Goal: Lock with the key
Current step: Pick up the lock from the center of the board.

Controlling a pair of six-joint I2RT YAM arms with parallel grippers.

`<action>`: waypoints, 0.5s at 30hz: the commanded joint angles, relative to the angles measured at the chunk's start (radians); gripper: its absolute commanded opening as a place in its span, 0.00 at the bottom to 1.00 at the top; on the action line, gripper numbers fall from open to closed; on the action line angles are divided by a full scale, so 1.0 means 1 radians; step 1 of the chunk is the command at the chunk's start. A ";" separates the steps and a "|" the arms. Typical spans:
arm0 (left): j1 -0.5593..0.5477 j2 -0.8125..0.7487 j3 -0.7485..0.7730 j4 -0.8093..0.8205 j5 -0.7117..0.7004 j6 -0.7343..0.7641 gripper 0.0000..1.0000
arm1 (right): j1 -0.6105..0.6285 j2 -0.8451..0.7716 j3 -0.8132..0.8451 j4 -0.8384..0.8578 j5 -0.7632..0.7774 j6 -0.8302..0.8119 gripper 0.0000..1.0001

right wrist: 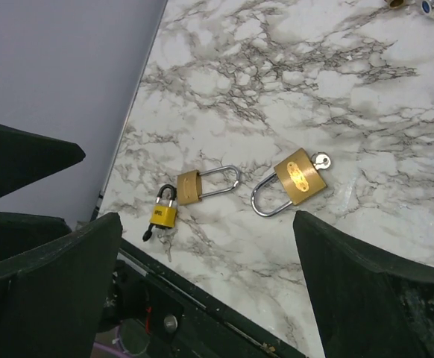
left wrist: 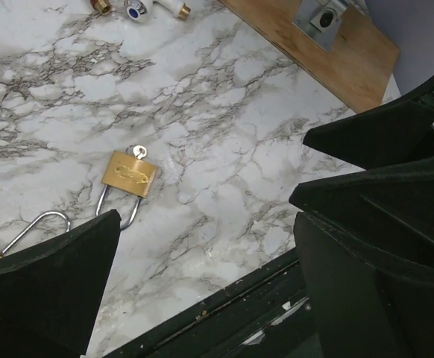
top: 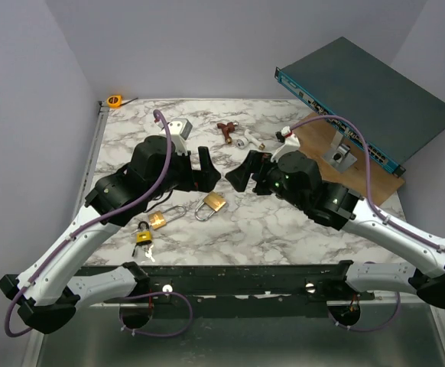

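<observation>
The key (top: 149, 253) is a tiny silvery piece lying just below the small yellow-and-black padlock (top: 143, 235), near the table's front left edge. In the right wrist view the key (right wrist: 166, 240) shows only faintly beside that padlock (right wrist: 163, 215). Two brass padlocks lie further right, a small one (right wrist: 189, 186) and a larger one (right wrist: 300, 177) with a silvery key head (right wrist: 321, 160) in its end. The larger one (left wrist: 130, 173) also shows in the left wrist view. My left gripper (top: 203, 170) and right gripper (top: 242, 173) hover open above the table's middle, facing each other, nothing between their fingers.
A dark network switch (top: 368, 92) rests on a wooden board (top: 360, 164) at the back right, with a metal bracket (top: 342, 155) on the board. White and brass fittings (top: 241, 138) lie at the back centre. An orange tape measure (top: 115, 100) sits in the far left corner.
</observation>
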 commanded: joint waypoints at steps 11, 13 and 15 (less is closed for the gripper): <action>0.063 -0.013 -0.007 -0.135 -0.060 0.036 0.99 | 0.000 0.143 -0.047 0.093 -0.047 -0.144 1.00; 0.088 -0.036 -0.038 -0.130 -0.061 0.034 0.99 | 0.000 0.186 -0.060 0.136 -0.072 -0.175 1.00; 0.128 -0.054 -0.063 -0.138 -0.053 0.028 0.99 | 0.000 0.256 -0.066 0.191 -0.105 -0.225 1.00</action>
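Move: The brass padlock with the key in it lies at mid-board, about 5 cm ahead of my right hand, 9 cm to its left and some 29 cm below. The second brass padlock is about 1 cm ahead and 22 cm left of that hand, the small yellow padlock 6 cm back and 29 cm left, both on the table. From my left hand the keyed padlock is 6 cm ahead, level sideways and 31 cm down. I bring my right hand down about 6 cm towards the keyed brass padlock, quickening as it sinks and drifting left and slightly forward, while the wrist rolls some 10 degrees, left side down. My left hand shifts about 3 cm left, sinking a little too, its left side rolling up slightly. Both grippers stay wide open and touch nothing. ##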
